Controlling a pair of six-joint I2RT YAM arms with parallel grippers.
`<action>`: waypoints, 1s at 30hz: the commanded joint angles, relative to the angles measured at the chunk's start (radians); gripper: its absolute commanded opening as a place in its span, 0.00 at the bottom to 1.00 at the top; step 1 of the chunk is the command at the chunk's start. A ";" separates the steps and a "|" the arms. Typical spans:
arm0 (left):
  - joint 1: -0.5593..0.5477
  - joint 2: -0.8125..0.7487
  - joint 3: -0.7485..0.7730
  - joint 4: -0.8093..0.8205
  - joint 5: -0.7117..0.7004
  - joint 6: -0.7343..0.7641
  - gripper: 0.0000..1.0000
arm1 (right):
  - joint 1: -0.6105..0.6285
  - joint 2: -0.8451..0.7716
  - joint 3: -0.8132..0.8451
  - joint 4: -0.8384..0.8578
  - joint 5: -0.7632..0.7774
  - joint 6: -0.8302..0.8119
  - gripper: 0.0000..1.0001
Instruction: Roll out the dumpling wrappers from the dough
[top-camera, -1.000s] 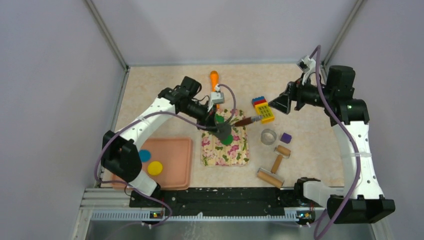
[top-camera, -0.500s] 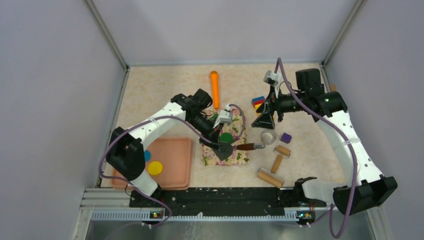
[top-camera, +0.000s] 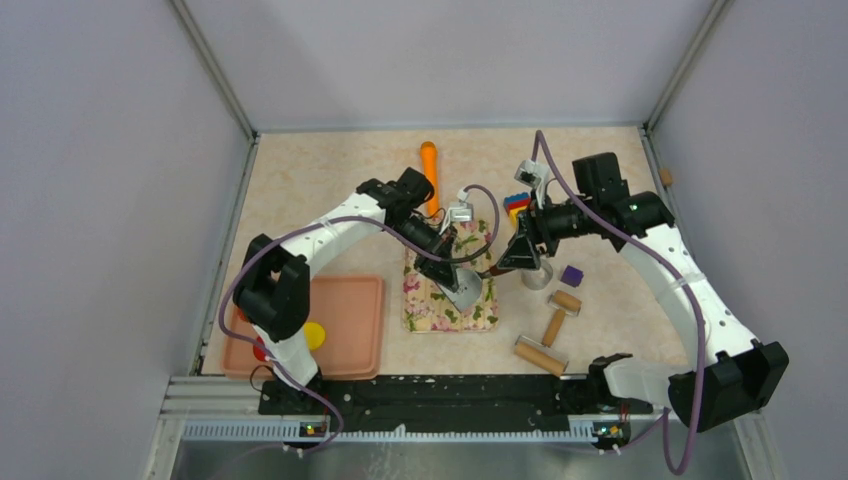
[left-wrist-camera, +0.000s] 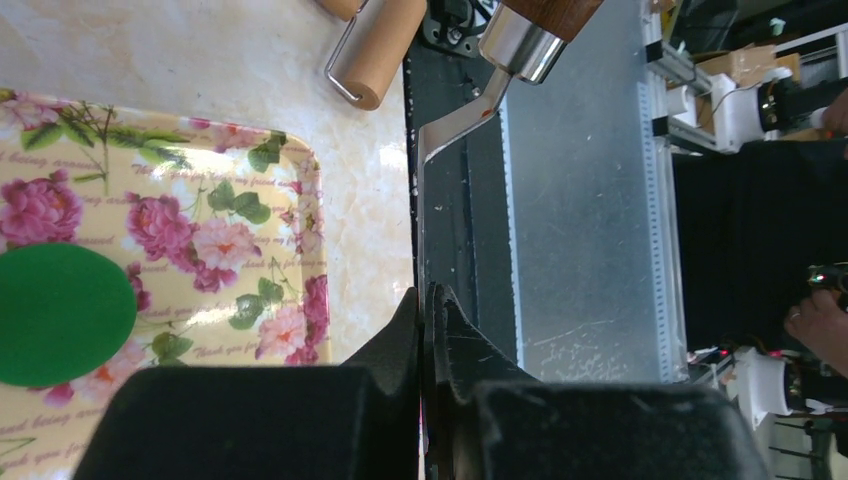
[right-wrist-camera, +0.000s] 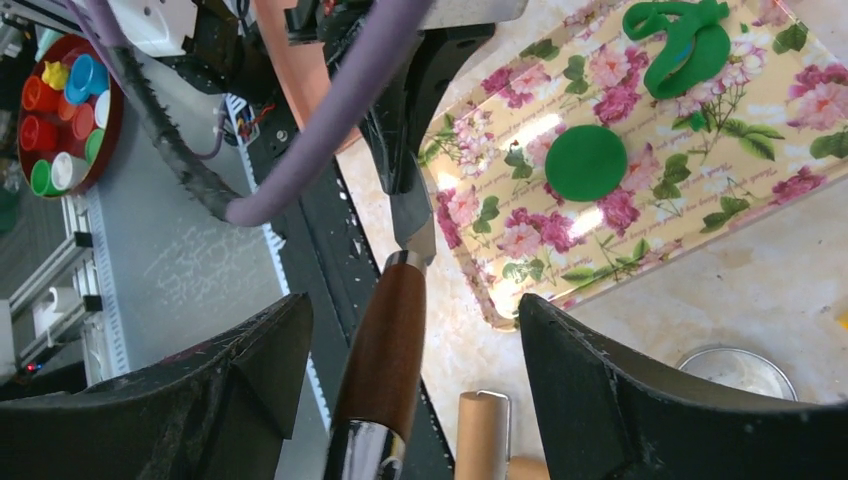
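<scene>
My left gripper (left-wrist-camera: 425, 300) is shut on the thin metal blade of a scraper (left-wrist-camera: 455, 115) and holds it above the near right corner of the floral mat (left-wrist-camera: 230, 215). The scraper's brown wooden handle (right-wrist-camera: 385, 340) lies between the fingers of my right gripper (right-wrist-camera: 415, 320), which is open and not touching it. One wrapper, a round dark green disc (right-wrist-camera: 585, 162), lies on the mat. The ragged green dough (right-wrist-camera: 680, 45) sits at the mat's far end. A yellow wrapper (top-camera: 314, 333) lies in the pink tray (top-camera: 350, 330). In the top view both grippers (top-camera: 455, 282) (top-camera: 515, 262) meet at the mat's right edge.
Two wooden rolling pins (top-camera: 541, 355) (top-camera: 565, 300), a metal ring cutter (top-camera: 537, 273) and a purple block (top-camera: 571, 275) lie right of the mat. Toy bricks (top-camera: 517, 203) and an orange tool (top-camera: 429, 170) are farther back. Both arms crowd over the mat.
My left arm has carried the scraper a little way toward the mat's near right corner. My right arm has swung in and down, and its open fingers now stand either side of the handle.
</scene>
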 joint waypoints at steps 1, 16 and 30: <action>0.018 0.020 0.032 0.082 0.128 -0.110 0.00 | 0.011 -0.018 -0.009 0.031 -0.015 0.033 0.73; 0.028 0.038 0.013 0.152 0.163 -0.201 0.00 | 0.010 -0.014 -0.016 0.068 -0.004 0.067 0.50; 0.028 0.044 0.002 0.124 0.166 -0.159 0.00 | 0.011 0.007 0.074 0.015 0.125 0.011 0.30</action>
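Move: The scraper's wooden handle already lies between the right hand's open fingers, its middle only about 1 cm back and 1 cm to the left, at roughly fingertip height. Some 16 cm below that hand, the metal ring lies 9 cm right and 3 cm ahead, and the green dough 9 cm left and 2 cm ahead. From the left hand, which grips the blade, the handle is about 8 cm right, 3 cm ahead and 5 cm higher. The scraper is fed handle-first into the right gripper: the left hand, still pinching the blade, carries it about 2.5 cm to the right, forward and up, tilting by under 10 degrees. The right hand stays practically in place above the tray's right side and closes from wide to about half open, its fingers coming to a stop on the wooden handle. ##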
